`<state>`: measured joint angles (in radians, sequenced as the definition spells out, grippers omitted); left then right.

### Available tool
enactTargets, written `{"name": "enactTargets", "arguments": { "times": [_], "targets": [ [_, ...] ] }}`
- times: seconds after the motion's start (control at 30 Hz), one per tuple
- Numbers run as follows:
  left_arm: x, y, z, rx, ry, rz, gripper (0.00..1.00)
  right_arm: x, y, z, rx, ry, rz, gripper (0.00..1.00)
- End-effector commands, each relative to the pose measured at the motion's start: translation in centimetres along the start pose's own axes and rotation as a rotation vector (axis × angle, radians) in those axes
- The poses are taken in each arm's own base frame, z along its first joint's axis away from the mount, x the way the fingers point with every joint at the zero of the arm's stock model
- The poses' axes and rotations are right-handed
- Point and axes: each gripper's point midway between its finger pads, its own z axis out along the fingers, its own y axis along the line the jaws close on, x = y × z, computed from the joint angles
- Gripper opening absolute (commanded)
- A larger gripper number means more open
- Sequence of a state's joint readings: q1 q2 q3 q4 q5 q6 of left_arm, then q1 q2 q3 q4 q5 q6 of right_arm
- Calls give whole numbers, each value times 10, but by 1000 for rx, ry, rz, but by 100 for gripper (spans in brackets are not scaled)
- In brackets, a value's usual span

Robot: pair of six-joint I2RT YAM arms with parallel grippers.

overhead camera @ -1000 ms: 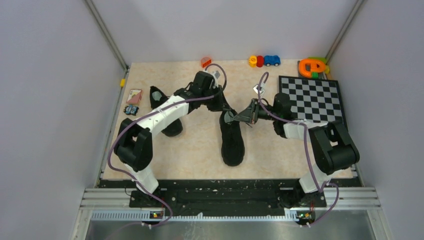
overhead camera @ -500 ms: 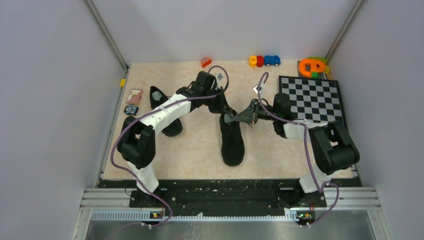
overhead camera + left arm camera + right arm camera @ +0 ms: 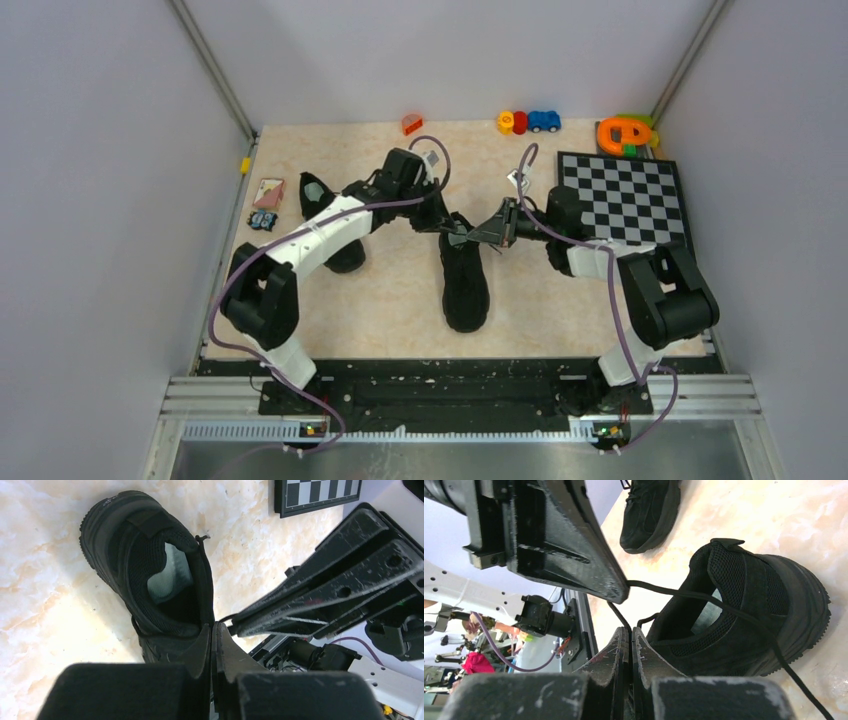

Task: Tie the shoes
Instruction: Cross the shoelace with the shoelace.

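One black shoe [image 3: 465, 285] lies mid-table with its toe toward me, the pale insole [image 3: 167, 575] showing at its opening. The other shoe [image 3: 338, 250] lies to the left, partly under the left arm, and appears in the right wrist view [image 3: 649, 510]. Both grippers meet over the middle shoe's collar. My left gripper [image 3: 452, 227] [image 3: 212, 627] is shut, and a black lace [image 3: 704, 600] runs taut from its tip across the shoe [image 3: 744, 620]. My right gripper [image 3: 480, 236] [image 3: 630, 630] is shut on another lace strand [image 3: 619, 615] that enters its jaws.
A chessboard [image 3: 625, 195] lies at the right, under the right arm's elbow. Toy cars [image 3: 528, 121], an orange block [image 3: 412, 124] and an orange-green toy [image 3: 625, 133] line the back edge. A card [image 3: 268, 190] and a small toy [image 3: 262, 220] sit at the left edge.
The left gripper has shifted slightly at the middle shoe's collar, tip to tip with the right gripper, and its jaws have closed. The right arm has not moved.
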<state>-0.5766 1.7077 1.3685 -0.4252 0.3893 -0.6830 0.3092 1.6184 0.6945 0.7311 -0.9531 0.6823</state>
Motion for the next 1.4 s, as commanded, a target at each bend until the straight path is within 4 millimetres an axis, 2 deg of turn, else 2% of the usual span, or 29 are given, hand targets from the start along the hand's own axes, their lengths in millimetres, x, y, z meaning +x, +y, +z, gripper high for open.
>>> {"name": "enactTargets", "arguments": {
  "times": [0.0, 0.4, 0.63, 0.83, 1.07, 1.37],
  "targets": [
    [-12, -18, -28, 46, -97, 46, 0, -20, 13, -4, -11, -42, -49, 0],
    [15, -25, -29, 121, -96, 17, 0, -23, 5, -3, 55, -29, 7, 0],
    [31, -38, -22, 137, -126, 46, 0, -25, 4, -3, 75, -30, 25, 0],
    [48, -40, -12, 112, -110, 61, 0, -30, 4, -2, 85, -37, 29, 0],
    [54, -36, -3, 67, -122, 91, 0, -36, 8, 0, 81, -43, 38, 0],
    [47, -18, 18, 0, -168, 128, 0, -35, 15, 6, 84, -38, 79, 0]
  ]
}}
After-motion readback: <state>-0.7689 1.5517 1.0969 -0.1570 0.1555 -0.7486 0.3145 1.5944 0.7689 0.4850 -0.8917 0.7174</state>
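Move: The lace pinched in the right fingers, the one to be crossed, lies about 4 cm to the right of the left hand, 2 cm nearer the robot and 2 cm lower; the left fingers already hold the other lace. The shoe's opening is level with the left hand, some 2 cm to its right and 7 cm below, its middle about 10 cm back and 4 cm right. From the right hand, the left-held lace is about 2 cm ahead, 4 cm left and 2 cm higher. The lace in the closed left fingers is carried across the right-held one: after a brief lift of about 1 cm, the left hand draws it back towards the toe by roughly 5 cm, then also rightward and slightly down, passing close by the right fingertips to their near side. The right hand keeps its pinch almost in place, rolling some 10 degrees. ##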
